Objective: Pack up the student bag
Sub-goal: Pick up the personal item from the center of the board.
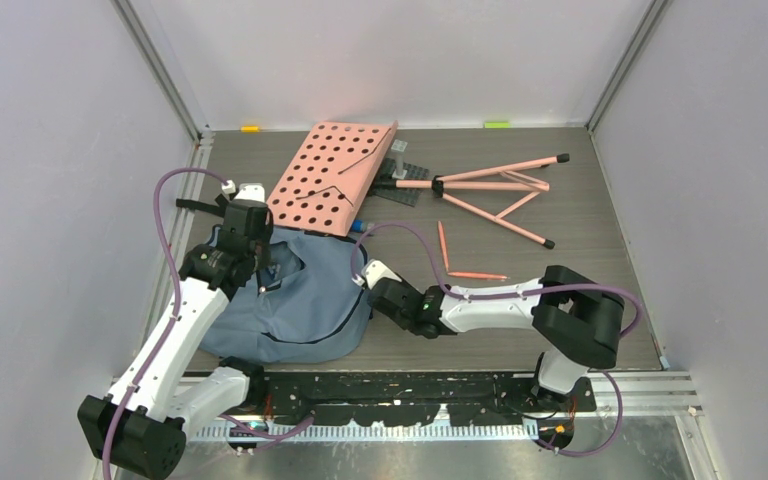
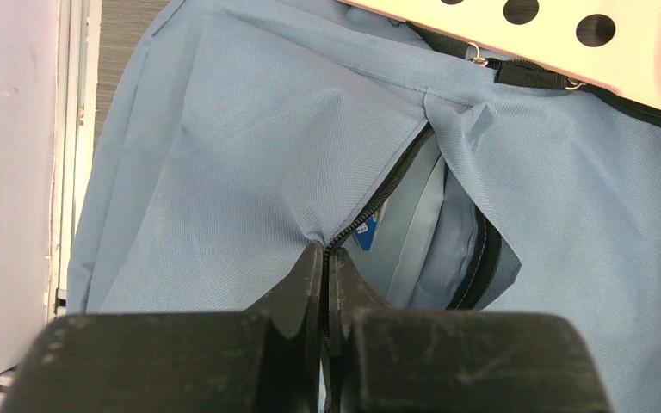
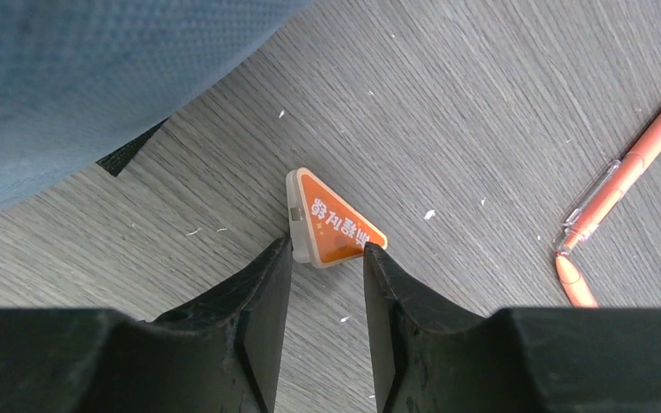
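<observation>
The student bag [image 1: 305, 305] is a blue-grey fabric backpack lying at the left front of the table, with its black zipper part open. My left gripper [image 1: 262, 268] is shut on the bag's zipper edge [image 2: 325, 254], and a blue label shows inside the opening [image 2: 366, 232]. My right gripper [image 1: 365, 272] is just right of the bag, low over the table. In the right wrist view its fingers stand open [image 3: 327, 249] on either side of the near corner of a small orange triangular piece [image 3: 336, 222] that lies flat, with the bag [image 3: 69, 77] to the upper left.
A pink perforated board [image 1: 330, 175] leans over the bag's far edge [image 2: 525, 34]. A pink folding stand [image 1: 500, 190] lies at the back right beside a dark grey plate [image 1: 405, 180]. Two orange pens [image 1: 477, 275] [image 1: 443, 245] lie right of the gripper; both show [image 3: 628, 172].
</observation>
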Action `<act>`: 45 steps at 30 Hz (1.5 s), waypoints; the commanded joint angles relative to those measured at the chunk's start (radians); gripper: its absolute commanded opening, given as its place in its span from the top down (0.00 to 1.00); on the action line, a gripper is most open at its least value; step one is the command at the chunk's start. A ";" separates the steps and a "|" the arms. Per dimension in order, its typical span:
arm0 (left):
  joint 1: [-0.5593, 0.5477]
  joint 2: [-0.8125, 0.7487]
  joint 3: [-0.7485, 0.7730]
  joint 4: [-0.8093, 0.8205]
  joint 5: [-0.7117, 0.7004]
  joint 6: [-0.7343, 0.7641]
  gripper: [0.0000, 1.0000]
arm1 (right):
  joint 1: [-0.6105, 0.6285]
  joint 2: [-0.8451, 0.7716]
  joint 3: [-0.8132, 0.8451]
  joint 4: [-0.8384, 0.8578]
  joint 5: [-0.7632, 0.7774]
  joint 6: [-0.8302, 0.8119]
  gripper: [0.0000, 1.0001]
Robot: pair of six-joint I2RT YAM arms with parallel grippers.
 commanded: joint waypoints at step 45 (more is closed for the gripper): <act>0.003 -0.031 0.005 0.098 0.032 0.002 1.00 | 0.012 -0.398 0.072 -0.078 0.287 0.205 0.99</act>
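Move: The personal item, orange and triangular, lies on the board about 2 cm ahead of the right hand, 1 cm to its left and barely 1 cm lower. From the right hand, the bag's middle is about 21 cm left and 2 cm ahead, the pen some 12 cm ahead and 8 cm right, the pencil 7 cm ahead and 14 cm right. From the left hand, the item lies about 24 cm right, 4 cm back and 17 cm down. The right hand creeps level along the board, about 2 cm forward and 1 cm left, until its half-open fingers sit around the personal item, then shuts them and pinches it between the tips. It then eases a little back and lifts faster, some 10 cm up while drifting about 4 cm right away from the bag, fingertips tilting up and the wrist turning clockwise, as the left hand keeps its still pinch on the edge of the bag's opening. ##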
